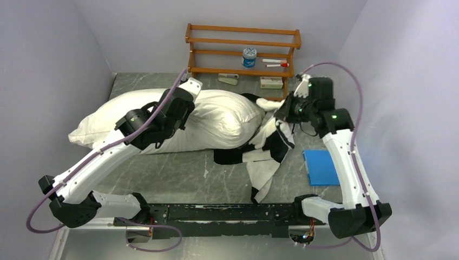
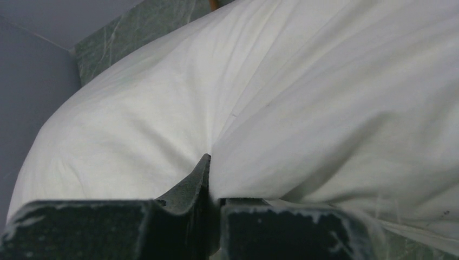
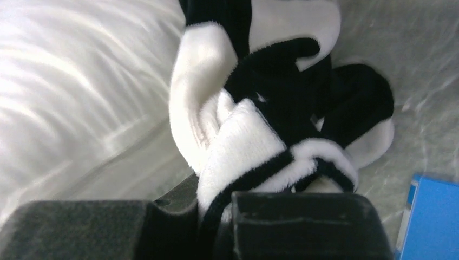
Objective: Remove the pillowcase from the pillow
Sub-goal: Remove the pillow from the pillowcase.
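Note:
The plump white pillow (image 1: pixel 222 116) lies across the back left of the table. My left gripper (image 1: pixel 187 108) rests on top of it, its fingers (image 2: pixel 197 181) shut and pinching a fold of the pillow's (image 2: pixel 297 92) white fabric. The black-and-white pillowcase (image 1: pixel 265 142) is bunched at the pillow's right end and trails down onto the table toward the front. My right gripper (image 1: pixel 284 111) hangs above that bunch, shut on the pillowcase's (image 3: pixel 254 135) striped edge, with the pillow (image 3: pixel 70 92) to its left. Whether the cover still wraps the pillow's tip is hidden.
A flat blue pad (image 1: pixel 321 167) lies on the table right of the pillowcase, close under my right arm, and shows at the lower right of the right wrist view (image 3: pixel 430 216). A wooden shelf (image 1: pixel 243 51) with a tin and small items stands against the back wall.

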You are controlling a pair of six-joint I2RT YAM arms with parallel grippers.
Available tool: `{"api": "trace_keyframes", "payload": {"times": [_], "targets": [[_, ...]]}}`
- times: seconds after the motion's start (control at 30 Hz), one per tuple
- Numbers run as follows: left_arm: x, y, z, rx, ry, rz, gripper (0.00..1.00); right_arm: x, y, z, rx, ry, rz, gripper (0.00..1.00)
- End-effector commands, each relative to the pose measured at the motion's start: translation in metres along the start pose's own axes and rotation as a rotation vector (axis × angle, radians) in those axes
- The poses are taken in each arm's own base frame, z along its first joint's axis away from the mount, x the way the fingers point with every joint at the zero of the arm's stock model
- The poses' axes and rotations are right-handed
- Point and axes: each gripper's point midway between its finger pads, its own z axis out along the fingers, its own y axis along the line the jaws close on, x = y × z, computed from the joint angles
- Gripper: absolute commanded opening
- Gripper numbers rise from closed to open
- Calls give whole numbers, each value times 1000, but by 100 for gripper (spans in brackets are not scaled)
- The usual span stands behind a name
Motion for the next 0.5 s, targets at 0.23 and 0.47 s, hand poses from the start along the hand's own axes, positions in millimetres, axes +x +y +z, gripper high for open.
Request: {"api": "trace_keyframes", "payload": {"times": [0.23, 0.47], "targets": [[-2, 34, -31, -66, -53, -183, 5, 226, 5, 53, 186, 462, 39, 29], [9, 36, -41, -44, -42, -214, 5, 98, 44, 5, 83, -17, 83, 83]]}}
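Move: The right hand holds the rim of the pillowcase, whose bulk hangs and trails about 20 cm below it, some 5 cm back. The table spot for it lies roughly 13 cm back, 6 cm left and 28 cm below. The pillow's right end is about 8 cm left, 7 cm ahead and 17 below; the blue folder 25 cm right, 5 back. From the left hand, gripping the pillow, the pillowcase lies some 33 cm right, 3 back and 24 below. Whip the right gripper down some 20 cm and back about 13, bearing a little left past the pillow's end, fingers tipping down about 30 degrees. Open at the bottom to let go of the pillowcase, then rise 5 cm and ease forward, still opening. Keep the left grip on the pillow and draw it back and left about 3 cm. ##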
